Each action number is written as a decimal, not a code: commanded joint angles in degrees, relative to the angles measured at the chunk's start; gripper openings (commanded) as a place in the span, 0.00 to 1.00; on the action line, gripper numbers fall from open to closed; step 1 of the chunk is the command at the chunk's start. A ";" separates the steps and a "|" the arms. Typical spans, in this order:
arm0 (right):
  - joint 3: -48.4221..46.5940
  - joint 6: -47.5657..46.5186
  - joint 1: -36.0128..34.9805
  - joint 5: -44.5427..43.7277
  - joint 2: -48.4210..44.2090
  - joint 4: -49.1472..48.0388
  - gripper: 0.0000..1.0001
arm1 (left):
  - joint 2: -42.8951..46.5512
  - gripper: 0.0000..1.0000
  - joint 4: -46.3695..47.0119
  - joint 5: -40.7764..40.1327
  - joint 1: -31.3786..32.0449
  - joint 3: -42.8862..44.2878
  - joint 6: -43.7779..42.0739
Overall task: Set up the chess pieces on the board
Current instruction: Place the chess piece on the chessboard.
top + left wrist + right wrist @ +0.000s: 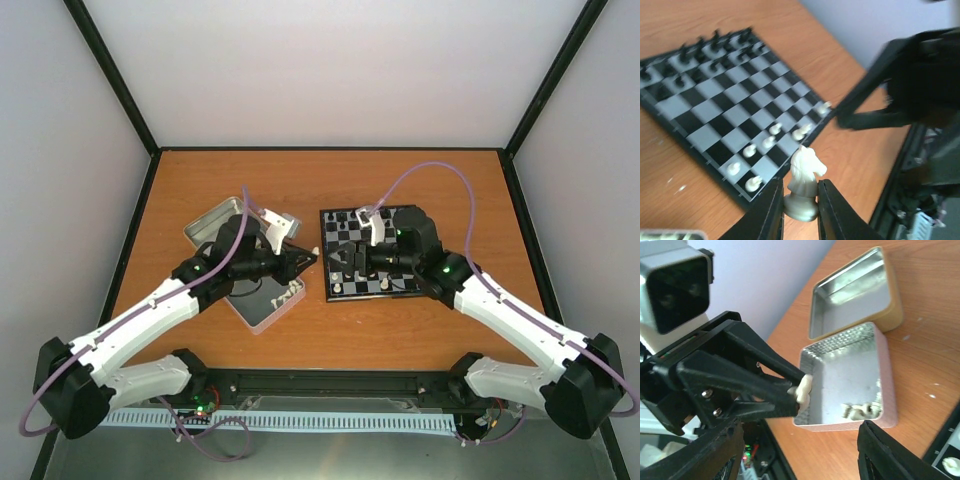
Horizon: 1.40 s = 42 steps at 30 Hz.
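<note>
My left gripper (800,202) is shut on the base of a cream knight (804,172), which stands upright between the fingers, above the wood just off the board's near corner. The top view shows that gripper (306,259) beside the board's (327,225) left edge. Several cream chess pieces (771,141) stand in the board's (715,100) near rows, with black pieces (715,44) along the far side. My right gripper (345,262) hangs open over the board, nothing between its fingers (887,455). Its camera looks at the held knight (804,387).
A silver tin (840,422) with a pink rim lies left of the board, a few cream pieces (860,411) in its corner. Its lid (850,295) lies open side up behind it. The two grippers face each other closely at the board's left edge.
</note>
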State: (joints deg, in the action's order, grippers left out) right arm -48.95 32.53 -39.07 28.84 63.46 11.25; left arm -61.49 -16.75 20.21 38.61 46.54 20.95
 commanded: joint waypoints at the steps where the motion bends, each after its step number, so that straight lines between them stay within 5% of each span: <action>1: -2.16 4.00 0.22 6.09 1.36 -5.80 0.62 | 2.52 0.07 9.79 12.66 -0.20 0.28 -3.28; 16: -4.57 7.51 0.22 10.27 4.13 -3.02 0.30 | 1.55 0.07 9.92 14.21 -0.20 1.77 -6.71; 25: -4.32 8.51 0.22 5.67 4.75 -1.12 0.06 | 1.15 0.13 9.53 13.34 -0.20 1.80 -6.54; 28: -4.27 8.26 0.22 1.62 4.57 0.04 0.03 | 0.75 0.22 9.11 12.58 -0.20 1.83 -6.26; 34: -3.91 4.34 0.22 -10.15 3.65 5.18 0.03 | 1.58 0.57 7.23 5.97 -0.20 1.13 -5.22; 42: 1.48 -3.96 0.22 -35.46 -1.88 14.62 0.03 | 2.08 0.70 2.50 -12.69 -0.20 -0.12 -0.17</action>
State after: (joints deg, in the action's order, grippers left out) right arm -49.98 33.74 -39.03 10.28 65.01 19.59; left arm -60.47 -11.64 18.00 38.61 46.54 17.85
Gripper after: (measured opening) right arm 0.059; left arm 0.690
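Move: The white knight is pinched in the left fingertips; the open right gripper waits some 6 cm to the left hand's right, 2 cm back and 2 cm higher. From the right hand the knight lies about 5 cm left, 2 cm ahead and 2 cm below. The white pieces in the tray lie 7 cm left of the left hand, 1 cm ahead, 19 cm down. The corner white piece on the board is 4 cm ahead of the right hand, straight in line, 21 cm down. Upward and towards each other, the hands meet in mid-air: the left lifts the held knight about 5 cm, going right and back, while the right rises some 3 cm and reaches left, then shuts its fingers on the knight. The left fingers then open and that hand eases forward and left; the right draws away right, down and forward over the board, turning roughly 20 degrees clockwise. ##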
